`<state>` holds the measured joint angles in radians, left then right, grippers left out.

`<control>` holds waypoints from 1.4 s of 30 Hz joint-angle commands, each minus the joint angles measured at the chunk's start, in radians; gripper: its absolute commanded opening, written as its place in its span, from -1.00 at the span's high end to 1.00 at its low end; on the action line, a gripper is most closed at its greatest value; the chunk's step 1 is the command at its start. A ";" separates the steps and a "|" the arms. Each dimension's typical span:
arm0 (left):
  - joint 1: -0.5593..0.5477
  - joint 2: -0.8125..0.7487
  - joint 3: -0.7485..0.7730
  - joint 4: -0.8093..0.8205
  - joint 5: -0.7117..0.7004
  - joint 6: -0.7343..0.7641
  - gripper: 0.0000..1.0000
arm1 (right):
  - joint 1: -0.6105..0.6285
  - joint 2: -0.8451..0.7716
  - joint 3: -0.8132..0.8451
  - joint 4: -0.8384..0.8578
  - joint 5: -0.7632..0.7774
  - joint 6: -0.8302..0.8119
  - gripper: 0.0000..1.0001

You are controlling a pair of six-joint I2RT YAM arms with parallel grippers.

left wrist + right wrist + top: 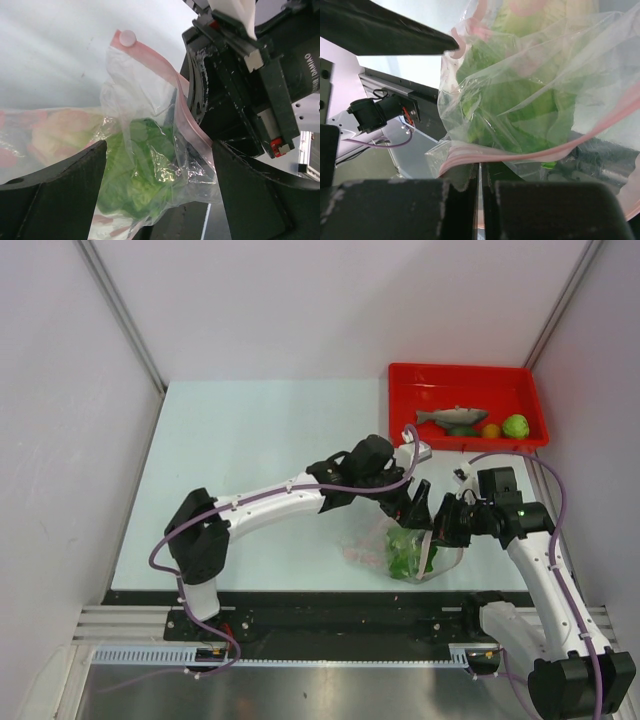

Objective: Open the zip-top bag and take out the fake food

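Observation:
The zip-top bag is lifted over the table's near right part, with the leafy green fake food inside it. My right gripper is shut on the bag's pink zip strip, and the lettuce piece hangs just beyond it. My left gripper is open. Its two fingers stand wide on either side of the bag and lettuce, not pressing them. A grey fish, an orange fruit and a light green fruit lie in the red tray.
The red tray sits at the table's far right corner. White walls close in the table on the left, back and right. The metal rail holding the arm bases runs along the near edge, right below the bag.

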<state>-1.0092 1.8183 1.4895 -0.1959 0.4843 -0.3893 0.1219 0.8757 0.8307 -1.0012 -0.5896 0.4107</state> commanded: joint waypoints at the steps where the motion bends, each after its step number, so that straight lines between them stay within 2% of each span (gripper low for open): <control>1: -0.011 -0.050 -0.015 0.064 0.047 -0.033 -0.79 | 0.004 -0.017 0.005 0.027 -0.026 0.010 0.94; 8: -0.012 0.019 0.075 -0.005 0.011 -0.040 -0.78 | 0.004 -0.018 0.005 0.024 -0.033 0.016 0.93; 10: -0.011 0.050 0.109 -0.062 -0.001 -0.037 -0.61 | 0.004 -0.023 0.005 0.016 -0.035 0.019 0.90; 11: -0.009 0.059 0.120 -0.077 -0.004 -0.034 -0.48 | 0.004 -0.032 0.005 0.004 -0.036 0.026 0.89; 12: -0.006 0.065 0.127 -0.097 -0.009 -0.036 -0.04 | 0.004 -0.037 0.005 0.000 -0.033 0.037 0.88; 14: -0.002 0.064 0.118 -0.086 -0.012 -0.037 0.29 | 0.004 -0.052 0.005 -0.026 -0.023 0.054 0.73; 15: 0.001 0.059 0.114 -0.089 -0.025 -0.027 0.53 | 0.004 -0.066 0.005 -0.042 -0.012 0.072 0.63; 18: 0.009 0.045 0.110 -0.086 -0.039 -0.014 0.93 | 0.004 -0.084 0.005 -0.085 0.013 0.098 0.59; 19: 0.011 0.045 0.112 -0.086 -0.036 -0.014 0.99 | 0.002 -0.089 0.005 -0.097 0.033 0.105 0.43; 21: 0.017 0.050 0.124 -0.094 -0.032 -0.010 1.00 | -0.005 -0.093 0.007 -0.117 0.062 0.122 0.17; 22: 0.017 0.050 0.124 -0.096 -0.033 -0.008 1.00 | -0.013 -0.089 0.013 -0.163 0.130 0.132 0.10; 26: 0.018 0.039 0.127 -0.102 -0.036 -0.002 1.00 | -0.112 -0.078 0.021 -0.240 0.200 0.114 -0.06; 28: 0.018 0.039 0.130 -0.108 -0.036 0.003 0.99 | -0.213 -0.080 0.025 -0.247 0.147 0.074 -0.09; 31: 0.018 0.049 0.143 -0.123 -0.035 0.009 1.00 | -0.269 -0.067 0.034 -0.247 0.071 0.047 -0.08; 36: 0.018 0.056 0.158 -0.117 -0.021 -0.003 1.00 | -0.229 -0.040 0.035 -0.136 0.053 0.053 -0.08; 42: 0.017 0.062 0.173 -0.092 -0.001 -0.026 1.00 | -0.093 0.054 0.010 -0.004 0.132 0.073 -0.05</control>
<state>-0.9905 1.8797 1.6012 -0.3164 0.4675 -0.4103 -0.0402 0.8871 0.8276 -1.1141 -0.4942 0.4778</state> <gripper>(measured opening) 0.003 0.546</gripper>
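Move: The upper edge of the zip-top bag hangs between the left hand's open fingers, about 2 cm to the right of the hand point and 2 cm below. From that hand the lettuce in the bag is about 7 cm back, 2 cm left and 9 cm down. The mouth rim is right at the right hand's shut fingertips; from there the lettuce lies about 6 cm left, 1 cm back and 6 cm below. The bag's upper edge is pinched first: the left fingers shut fully on the film by the rim, easing about 1.5 cm left and slightly up, then coming back some 3 cm forward and a little right and down. As they close, the right fingers let go of the rim, opening to about half; that hand swings about 5 cm right, turning some 20 degrees clockwise and dipping slightly back and down, then starts back left and forward. ##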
